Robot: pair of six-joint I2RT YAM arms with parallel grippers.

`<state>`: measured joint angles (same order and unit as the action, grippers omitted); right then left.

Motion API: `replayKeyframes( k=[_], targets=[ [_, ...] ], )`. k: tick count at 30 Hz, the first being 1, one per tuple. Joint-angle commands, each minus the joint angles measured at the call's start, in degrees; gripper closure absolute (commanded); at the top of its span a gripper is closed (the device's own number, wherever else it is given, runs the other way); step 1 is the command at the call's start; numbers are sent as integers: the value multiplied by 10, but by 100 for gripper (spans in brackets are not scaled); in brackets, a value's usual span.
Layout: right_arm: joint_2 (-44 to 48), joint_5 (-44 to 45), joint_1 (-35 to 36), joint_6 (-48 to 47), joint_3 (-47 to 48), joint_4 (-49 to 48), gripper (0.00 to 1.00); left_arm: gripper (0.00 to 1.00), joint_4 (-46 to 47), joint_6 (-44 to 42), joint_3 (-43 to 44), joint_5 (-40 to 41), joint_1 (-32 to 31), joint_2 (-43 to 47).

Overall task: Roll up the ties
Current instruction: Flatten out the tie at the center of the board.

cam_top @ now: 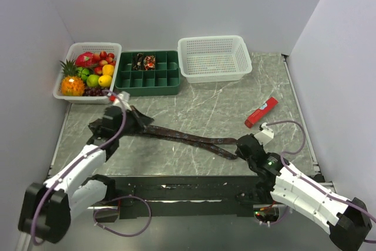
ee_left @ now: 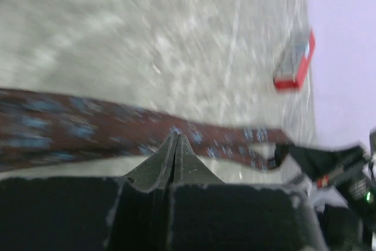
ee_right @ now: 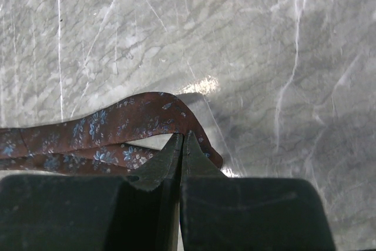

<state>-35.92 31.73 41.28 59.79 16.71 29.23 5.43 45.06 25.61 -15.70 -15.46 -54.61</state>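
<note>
One dark brown tie (cam_top: pixel 182 138) with small pale blue flowers stretches across the marble table between my two grippers. The left gripper (cam_top: pixel 135 117) is shut above the tie. In the left wrist view its tips (ee_left: pixel 175 136) are pressed together in the air over the tie (ee_left: pixel 70 127), and the picture is blurred. My right gripper (cam_top: pixel 238 147) is shut on the folded-back narrow end; its tips (ee_right: pixel 183 138) pinch the fold of the tie (ee_right: pixel 117 121), which hangs a little above the table. Two rolled ties (cam_top: pixel 147 61) sit in back compartments of the green divided tray (cam_top: pixel 147 83).
A small red bar (cam_top: pixel 261 111) lies right of centre, also in the left wrist view as the red bar (ee_left: pixel 294 63). At the back stand a white mesh basket (cam_top: pixel 214 73) and a white basket of fruit (cam_top: pixel 61 89). White walls enclose the table on three sides.
</note>
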Motion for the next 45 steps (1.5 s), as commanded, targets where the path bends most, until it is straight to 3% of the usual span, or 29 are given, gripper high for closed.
replayKeyframes(
  k=[1, 9, 12, 25, 31, 45],
  targets=[
    [17, -3, 6, 49, 10, 38, 100, 99, 47, 35, 16, 61, -123, -58],
    [37, 18, 10, 37, 15, 52, 98, 99, 80, 14, 164, 104, -367, -288],
    [31, 22, 12, 37, 21, 59, 98, 99, 103, 18, 201, 106, -411, -349],
    [14, 41, 14, 20, 42, 57, 97, 99, 128, 18, 312, 36, -480, -505],
    [12, 40, 14, 11, 45, 48, 97, 99, 166, 12, 309, 3, -496, -514],
    [-5, 21, 14, -27, 51, 22, 98, 99, 129, 5, 357, 17, -517, -589]
  ],
)
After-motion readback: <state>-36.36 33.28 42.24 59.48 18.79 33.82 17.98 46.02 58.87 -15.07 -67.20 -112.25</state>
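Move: The loop at the tie's right end lies about 33 cm to the right of the left hand, 7 cm back and some 13 cm below. The right gripper stands about 3 cm right of that loop and 2 cm back of it. The red box lies roughly 15 cm right of the loop and 19 cm farther out. From the right hand, which has the loop's end at its tips, the loop's middle is about 3 cm left, 2 cm ahead and 2 cm below. Towards the tie's looped right end the left hand sweeps right about 32 cm, coming back 16 cm and sinking some 10 cm, fast at first and then easing, with its fingers kept shut. It turns clockwise about 50 degrees, until the fingers point to the right, low by the near strand. The right hand stays nearly in place, still holding the loop's end. ##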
